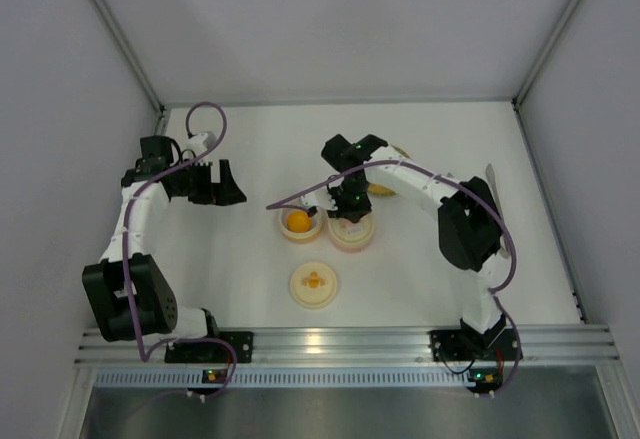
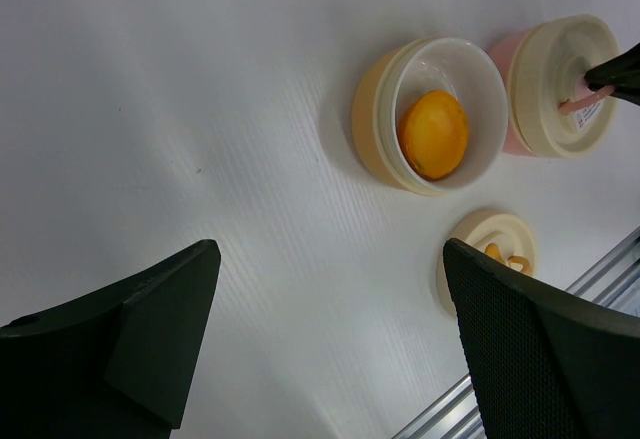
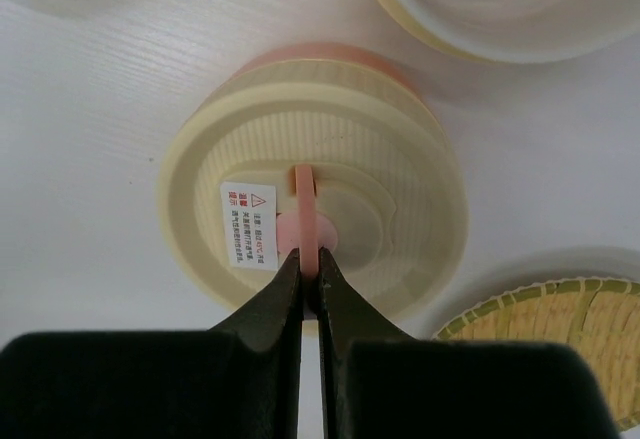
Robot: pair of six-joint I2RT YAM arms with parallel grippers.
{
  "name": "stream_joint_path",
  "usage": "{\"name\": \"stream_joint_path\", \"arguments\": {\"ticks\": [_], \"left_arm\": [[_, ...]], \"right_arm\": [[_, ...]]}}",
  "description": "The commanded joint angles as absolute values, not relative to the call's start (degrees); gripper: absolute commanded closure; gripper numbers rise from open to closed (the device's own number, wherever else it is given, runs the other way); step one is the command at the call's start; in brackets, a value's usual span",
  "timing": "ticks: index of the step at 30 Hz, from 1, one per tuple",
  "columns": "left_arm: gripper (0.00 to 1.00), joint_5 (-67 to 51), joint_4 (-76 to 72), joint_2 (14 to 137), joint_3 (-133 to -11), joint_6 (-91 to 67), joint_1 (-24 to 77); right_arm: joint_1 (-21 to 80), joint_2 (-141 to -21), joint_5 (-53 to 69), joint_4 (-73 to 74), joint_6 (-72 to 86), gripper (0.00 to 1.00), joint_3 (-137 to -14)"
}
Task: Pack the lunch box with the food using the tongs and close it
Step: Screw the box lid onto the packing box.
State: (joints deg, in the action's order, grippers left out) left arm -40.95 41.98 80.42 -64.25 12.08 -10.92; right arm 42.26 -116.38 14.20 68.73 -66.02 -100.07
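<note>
The lunch box shows as two round tubs. The open yellow tub holds the food, an orange ball. Beside it, the pink tub wears a cream lid. My right gripper is shut on that lid's upright pink tab. Well left of the tubs, my left gripper hangs wide open over bare table, holding nothing. A slim grey strip, probably the tongs, lies by the right wall, partly behind the right arm.
A loose cream lid with an orange handle lies in front of the tubs. A woven bamboo tray sits just behind the pink tub, under the right arm. The metal rail runs along the near edge.
</note>
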Motion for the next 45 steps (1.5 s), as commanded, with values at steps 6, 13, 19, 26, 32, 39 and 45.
{"name": "stream_joint_path", "arguments": {"ticks": [6,13,19,26,32,39,45], "left_arm": [[0.02,-41.75,39.99,78.67,-63.72,12.04,-12.39],[0.02,-41.22,39.81,75.68,-62.75,13.36,-13.09],[0.02,-40.96,41.75,74.62,-63.11,15.73,-13.09],[0.02,-41.57,45.09,72.25,-62.67,22.13,-13.01],[0.02,-41.75,48.33,70.49,-61.70,28.20,-13.01],[0.02,-42.27,52.29,69.34,-61.08,34.89,-12.66],[0.02,-44.20,56.86,68.65,-61.26,40.69,-11.69]], "right_arm": [[42.10,-113.47,15.20,59.60,-48.18,1.00,-87.38],[40.52,-108.72,14.68,54.32,-36.84,1.00,-77.88],[38.76,-106.70,14.41,53.00,-29.01,1.00,-70.67],[33.49,-105.47,14.68,52.65,-20.58,1.00,-65.05],[31.20,-103.27,10.82,52.65,-18.02,1.00,-60.91],[30.32,-101.34,9.22,53.44,-17.58,1.00,-58.36],[30.32,-102.30,11.78,53.96,-16.96,0.66,-60.46]]}}
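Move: The right hand already pinches the handle of the box lid on the pink packing box, whose middle lies about 2 cm back and 3 cm below. The yellow box is some 13 cm left and level with the hand, the loose lid 10 cm left and 15 cm back, the basket 14 cm ahead and 8 cm right. From the left hand the packing box is about 30 cm right, 5 cm back. Right hand twists the pinched lid handle some 55° clockwise, shifting 5 cm right, then loosens; left draws back. ##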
